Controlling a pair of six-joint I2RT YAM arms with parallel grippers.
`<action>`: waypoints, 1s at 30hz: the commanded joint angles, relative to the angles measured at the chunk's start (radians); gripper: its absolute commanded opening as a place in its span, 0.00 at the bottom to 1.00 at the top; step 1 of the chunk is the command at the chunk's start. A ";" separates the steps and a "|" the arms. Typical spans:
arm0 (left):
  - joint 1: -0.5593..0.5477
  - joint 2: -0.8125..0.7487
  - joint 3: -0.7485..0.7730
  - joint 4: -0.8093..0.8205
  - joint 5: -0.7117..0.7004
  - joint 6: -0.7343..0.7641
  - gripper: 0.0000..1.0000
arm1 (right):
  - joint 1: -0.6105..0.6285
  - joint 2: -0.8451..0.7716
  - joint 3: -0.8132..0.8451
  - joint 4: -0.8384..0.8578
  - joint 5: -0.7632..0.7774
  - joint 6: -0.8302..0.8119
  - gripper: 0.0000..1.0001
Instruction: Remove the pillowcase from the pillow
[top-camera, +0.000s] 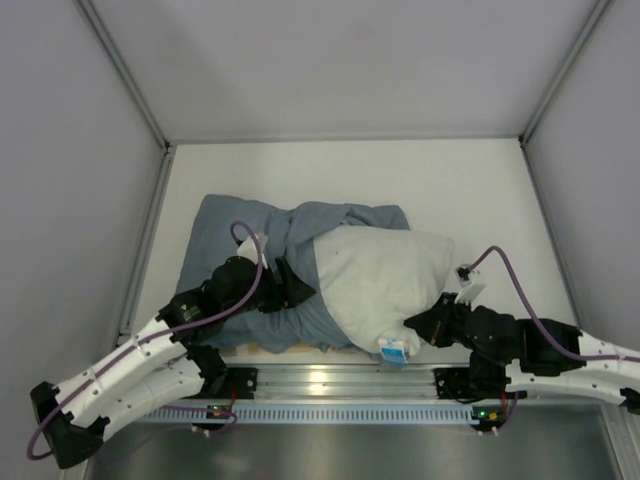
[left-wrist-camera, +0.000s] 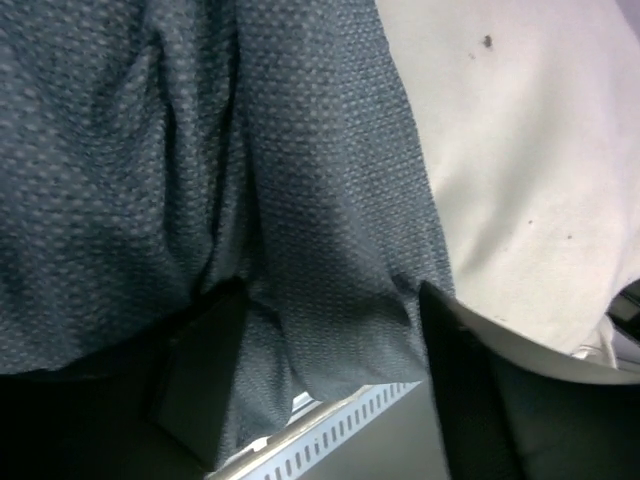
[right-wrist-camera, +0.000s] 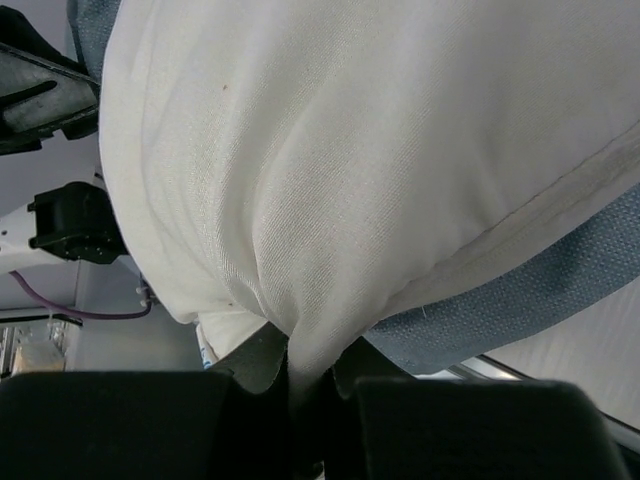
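Note:
The white pillow (top-camera: 375, 275) lies near the table's front edge, mostly out of the blue-grey pillowcase (top-camera: 240, 225), which is bunched to its left and under it. The small blue label (top-camera: 393, 350) is at the pillow's near end. My left gripper (top-camera: 295, 285) is at the bunched pillowcase. In the left wrist view it (left-wrist-camera: 335, 390) stands open, a fold of pillowcase (left-wrist-camera: 300, 200) hanging between the fingers and the pillow (left-wrist-camera: 520, 150) to the right. My right gripper (top-camera: 415, 327) is shut on a pinch of pillow fabric (right-wrist-camera: 350, 150) in the right wrist view (right-wrist-camera: 310, 370), with pillowcase (right-wrist-camera: 500, 310) beneath.
An aluminium rail (top-camera: 330, 378) with a perforated strip (left-wrist-camera: 340, 440) runs along the near edge just below the pillow. White walls and metal posts (top-camera: 145, 250) enclose the table. The left arm (right-wrist-camera: 60, 220) shows beyond the pillow in the right wrist view.

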 joint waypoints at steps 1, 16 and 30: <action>-0.021 0.012 -0.004 0.027 -0.031 -0.009 0.67 | -0.011 0.032 0.000 0.102 0.013 0.002 0.00; -0.030 -0.177 -0.031 0.010 -0.039 -0.029 0.00 | -0.014 0.367 0.230 0.124 0.262 -0.153 0.00; -0.030 -0.203 -0.062 -0.106 -0.166 -0.032 0.00 | -0.014 -0.050 0.650 -0.316 0.555 -0.227 0.00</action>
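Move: The pillowcase's hem fold lies right at my open left fingertips, about 1 cm to their right and 2 cm below. The pillow's white body is centred some 18 cm to the right and 3 cm ahead of my left hand; the loose case bunches about 12 cm to its left and 4 cm ahead. From my right hand, which already grips a pillow corner, that hem fold is some 24 cm left and 7 cm ahead; the blue-white tag is 4 cm left and 6 cm back. I shut my left fingers on the hem fold, pinch it, and ease it about 2 cm up and to the left as an anchor. My right hand keeps its grip on the pillow corner, works forward about 4 cm, then sweeps up some 17 cm and swings right, away from my left hand, its fingers tipping up and turning clockwise. ##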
